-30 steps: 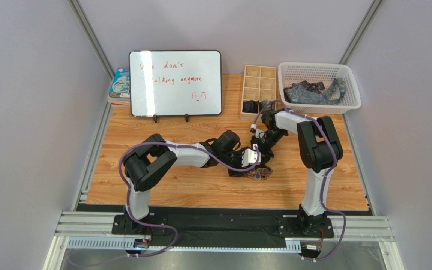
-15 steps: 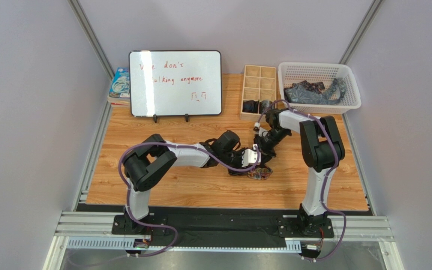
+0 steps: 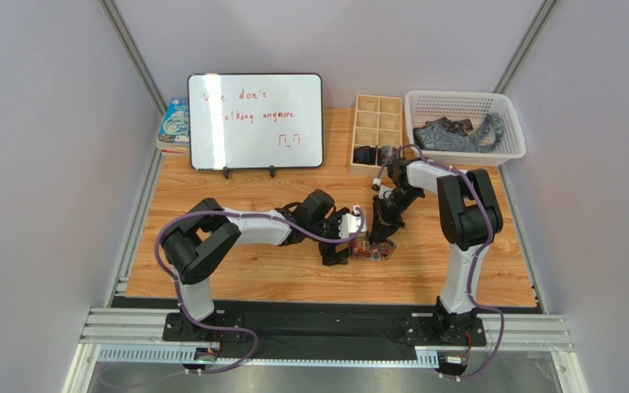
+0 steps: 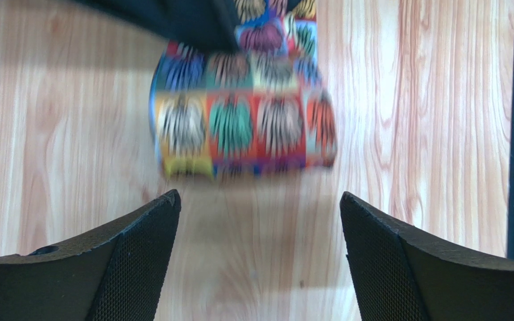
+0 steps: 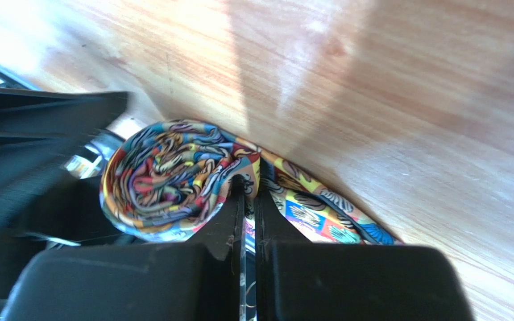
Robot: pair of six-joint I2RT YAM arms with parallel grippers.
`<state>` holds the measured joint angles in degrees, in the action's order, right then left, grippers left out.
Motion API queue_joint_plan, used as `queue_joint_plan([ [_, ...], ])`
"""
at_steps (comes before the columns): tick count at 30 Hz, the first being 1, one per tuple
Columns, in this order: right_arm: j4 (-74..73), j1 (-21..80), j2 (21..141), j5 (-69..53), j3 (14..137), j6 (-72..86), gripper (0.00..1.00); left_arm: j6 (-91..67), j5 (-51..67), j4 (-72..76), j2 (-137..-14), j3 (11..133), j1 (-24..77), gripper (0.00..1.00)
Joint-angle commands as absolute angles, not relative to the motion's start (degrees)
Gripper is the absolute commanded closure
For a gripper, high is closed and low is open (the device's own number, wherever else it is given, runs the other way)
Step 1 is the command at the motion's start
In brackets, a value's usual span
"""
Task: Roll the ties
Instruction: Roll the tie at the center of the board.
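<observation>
A multicoloured tie (image 3: 373, 248), mostly rolled into a coil, lies on the wooden table between the two arms. In the right wrist view the coil (image 5: 166, 177) shows end-on, and my right gripper (image 5: 249, 182) is shut on a fold of its fabric. From above, the right gripper (image 3: 380, 232) points down at the roll. My left gripper (image 4: 258, 197) stands wide open, a short way back from the tie (image 4: 246, 124), with only bare table between its fingers. In the top view the left gripper (image 3: 347, 238) sits just left of the roll.
A wooden compartment box (image 3: 378, 115) at the back holds two dark rolled ties (image 3: 373, 153). A white basket (image 3: 465, 98) at the back right holds several loose dark ties (image 3: 456, 131). A whiteboard (image 3: 255, 121) stands at the back left.
My left gripper has opened, let go of the roll and drawn back to the left. My right gripper has closed onto the tie's fabric.
</observation>
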<state>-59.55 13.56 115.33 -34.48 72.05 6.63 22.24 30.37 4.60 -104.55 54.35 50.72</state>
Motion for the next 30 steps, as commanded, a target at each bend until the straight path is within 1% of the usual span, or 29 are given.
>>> queue_joint_plan([
  [1, -51.0, 16.0, 118.5, -19.2, 72.2, 5.3, 1.0, 18.2, 33.7, 9.1, -99.4, 51.7, 49.9, 0.06],
  [5, -50.8, 18.0, 119.4, -16.6, 72.6, 5.2, 1.0, 15.1, 33.7, 12.3, -100.8, 52.5, 50.0, 0.05],
  [12, -50.4, 18.5, 121.2, -15.3, 71.6, 5.4, 1.0, 10.1, 34.9, 18.0, -105.4, 54.5, 50.1, 0.06],
  [14, -50.4, 18.5, 121.6, -15.6, 71.6, 5.9, 1.0, 9.1, 35.1, 18.5, -106.3, 55.6, 50.1, 0.1],
  [15, -50.4, 18.5, 121.6, -15.8, 71.7, 6.0, 1.0, 8.2, 35.4, 18.6, -107.0, 56.0, 50.2, 0.15],
  [17, -50.3, 18.5, 122.2, -16.2, 72.0, 6.4, 1.0, 7.0, 35.8, 19.2, -107.4, 56.9, 50.4, 0.2],
  [18, -50.3, 18.7, 122.3, -16.3, 72.1, 6.5, 1.0, 6.4, 35.9, 19.7, -107.7, 57.0, 50.4, 0.25],
  [22, -49.9, 19.0, 122.9, -17.8, 72.2, 7.4, 1.0, 5.7, 34.9, 20.1, -108.6, 58.6, 51.7, 0.34],
  [23, -50.0, 19.1, 123.0, -18.0, 72.2, 7.5, 1.0, 5.4, 34.7, 20.3, -108.9, 58.9, 51.9, 0.36],
  [30, -48.5, 20.5, 122.7, -20.5, 71.9, 9.2, 1.0, 5.8, 31.8, 20.0, -112.3, 62.0, 53.9, 0.37],
])
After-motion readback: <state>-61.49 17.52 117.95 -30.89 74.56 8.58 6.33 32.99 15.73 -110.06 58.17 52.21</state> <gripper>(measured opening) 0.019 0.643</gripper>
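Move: The patterned tie's roll stands about 5 cm to the right of the left hand, at about its own height and level with it fore and aft. From the right hand, whose shut fingers already pinch the cloth beside the roll, it lies about 3 cm to the left and 1 cm back. The short unrolled tail lies some 3 cm to the right of that hand and 3 cm back, 2 cm lower. The tie's roll is taken again by the left hand: with fingers wide open it backs off about 1 cm to the left while rising some 2 cm, then swings right about 5 cm past its start, tilting roughly 10 degrees and closing until its fingers pinch the roll's two side edges. The right hand keeps its pinch beside the roll, easing about 1 cm down and left. ##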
